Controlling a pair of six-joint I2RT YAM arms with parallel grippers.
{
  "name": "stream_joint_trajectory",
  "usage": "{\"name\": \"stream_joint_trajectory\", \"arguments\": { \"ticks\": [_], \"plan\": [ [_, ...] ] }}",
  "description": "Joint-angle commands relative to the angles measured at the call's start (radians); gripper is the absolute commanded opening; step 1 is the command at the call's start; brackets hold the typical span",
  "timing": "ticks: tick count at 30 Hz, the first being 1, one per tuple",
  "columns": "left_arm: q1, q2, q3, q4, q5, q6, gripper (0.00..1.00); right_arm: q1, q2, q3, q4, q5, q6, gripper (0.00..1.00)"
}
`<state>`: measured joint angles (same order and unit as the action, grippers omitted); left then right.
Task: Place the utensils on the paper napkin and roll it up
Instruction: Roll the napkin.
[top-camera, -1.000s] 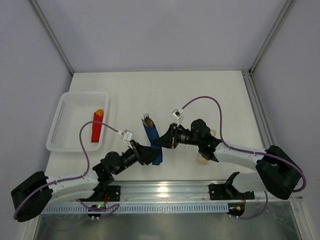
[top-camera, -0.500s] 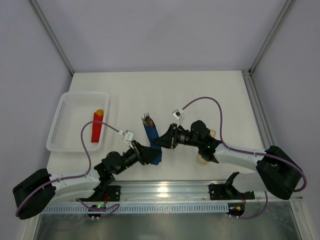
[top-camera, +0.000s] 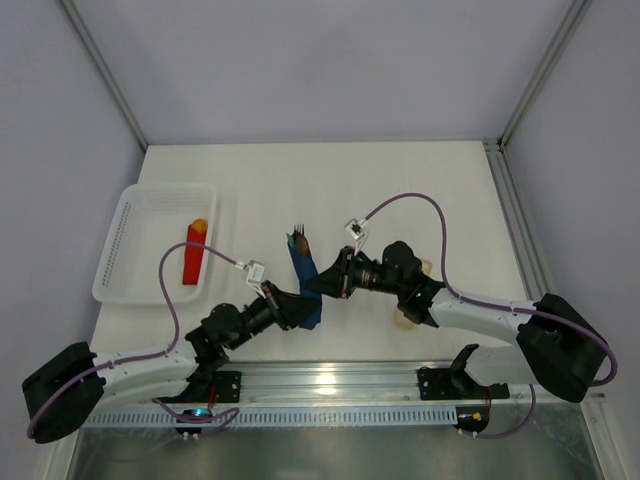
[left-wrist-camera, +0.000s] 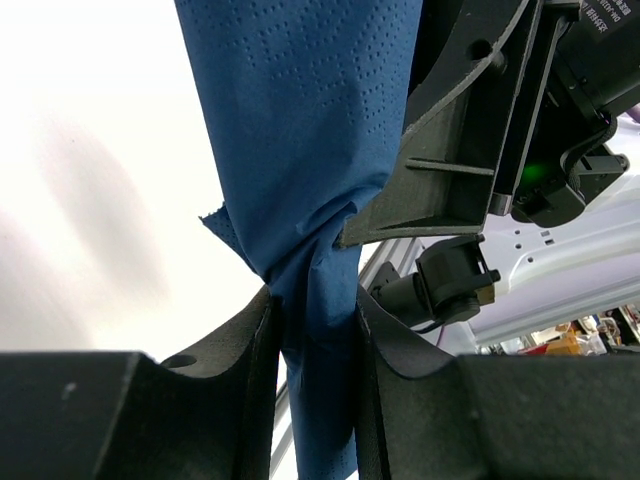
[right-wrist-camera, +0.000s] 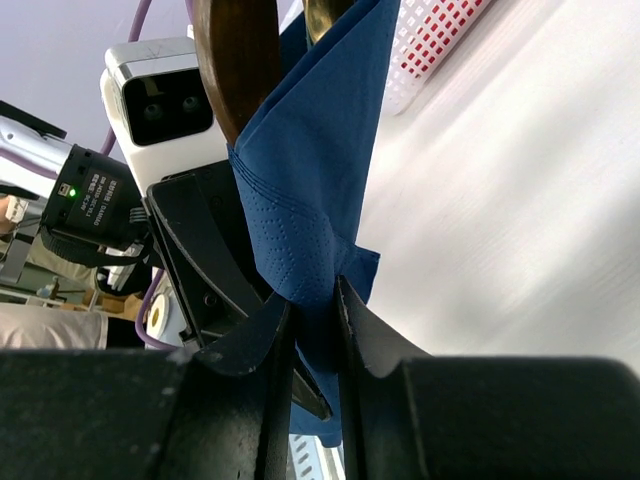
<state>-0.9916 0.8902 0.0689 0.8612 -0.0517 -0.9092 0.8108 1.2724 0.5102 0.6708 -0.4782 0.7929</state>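
The paper napkin (top-camera: 305, 280) is a narrow navy roll held up slantwise in the air over the table's middle front. The dark tines of the utensils (top-camera: 297, 238) stick out of its far end. My left gripper (top-camera: 303, 310) is shut on the roll's near end; in the left wrist view the blue paper (left-wrist-camera: 300, 130) fills the gap between the fingers (left-wrist-camera: 250, 350). My right gripper (top-camera: 323, 283) is shut on the roll's middle from the right. In the right wrist view the napkin (right-wrist-camera: 310, 190) rises from my right gripper (right-wrist-camera: 315, 310), with copper-brown utensils (right-wrist-camera: 240, 60) at its top.
A white basket (top-camera: 120, 250) at the left holds a red block with an orange tip (top-camera: 193, 255). A pale beige bar (top-camera: 405, 318) lies partly under the right arm. A metal frame rail (top-camera: 510, 215) runs along the right edge.
The left gripper's jaws have closed in onto the near end of the napkin roll. The right gripper has kept its hold, and both arms have barely moved.
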Motion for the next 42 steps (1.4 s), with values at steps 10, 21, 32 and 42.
{"name": "stream_joint_trajectory", "arguments": {
  "ticks": [10,21,32,42],
  "plan": [
    [0.002,-0.157,0.017,-0.125,-0.063,0.066,0.03,0.007,-0.108,0.048,-0.181,0.032,-0.185,0.61],
    [0.002,-0.18,0.043,-0.191,-0.062,0.082,0.0,0.007,-0.14,0.109,-0.272,0.036,-0.27,0.64],
    [0.002,-0.175,0.069,-0.235,-0.073,0.108,0.0,0.007,-0.237,0.226,-0.617,0.208,-0.402,0.66],
    [0.002,-0.177,0.108,-0.275,-0.068,0.136,0.0,0.008,-0.15,0.243,-0.513,0.062,-0.368,0.69]
  ]
}}
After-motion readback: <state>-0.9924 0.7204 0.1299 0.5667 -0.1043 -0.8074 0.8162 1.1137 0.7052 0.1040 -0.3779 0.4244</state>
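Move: Between the right fingers, pinched on its near lower part, is the napkin roll. Its middle lies about 1 cm ahead of the right hand and 2 cm left. The utensil heads stick out of its far end, some 11 cm ahead, 4 cm left and a little higher. Also pinching the roll is the left hand, from which the roll's middle lies about 4 cm ahead, 1 cm left and 2 cm up. Letting go of the napkin, the right hand opens its fingers to about two thirds and eases off to the right, dips a centimetre, then rises about 4 cm while moving farther right before sinking again, ending some 2.5 cm right of its start with the fingertips tipped down about 15 degrees. The left hand keeps its pinch, shifting about a centimetre left. ##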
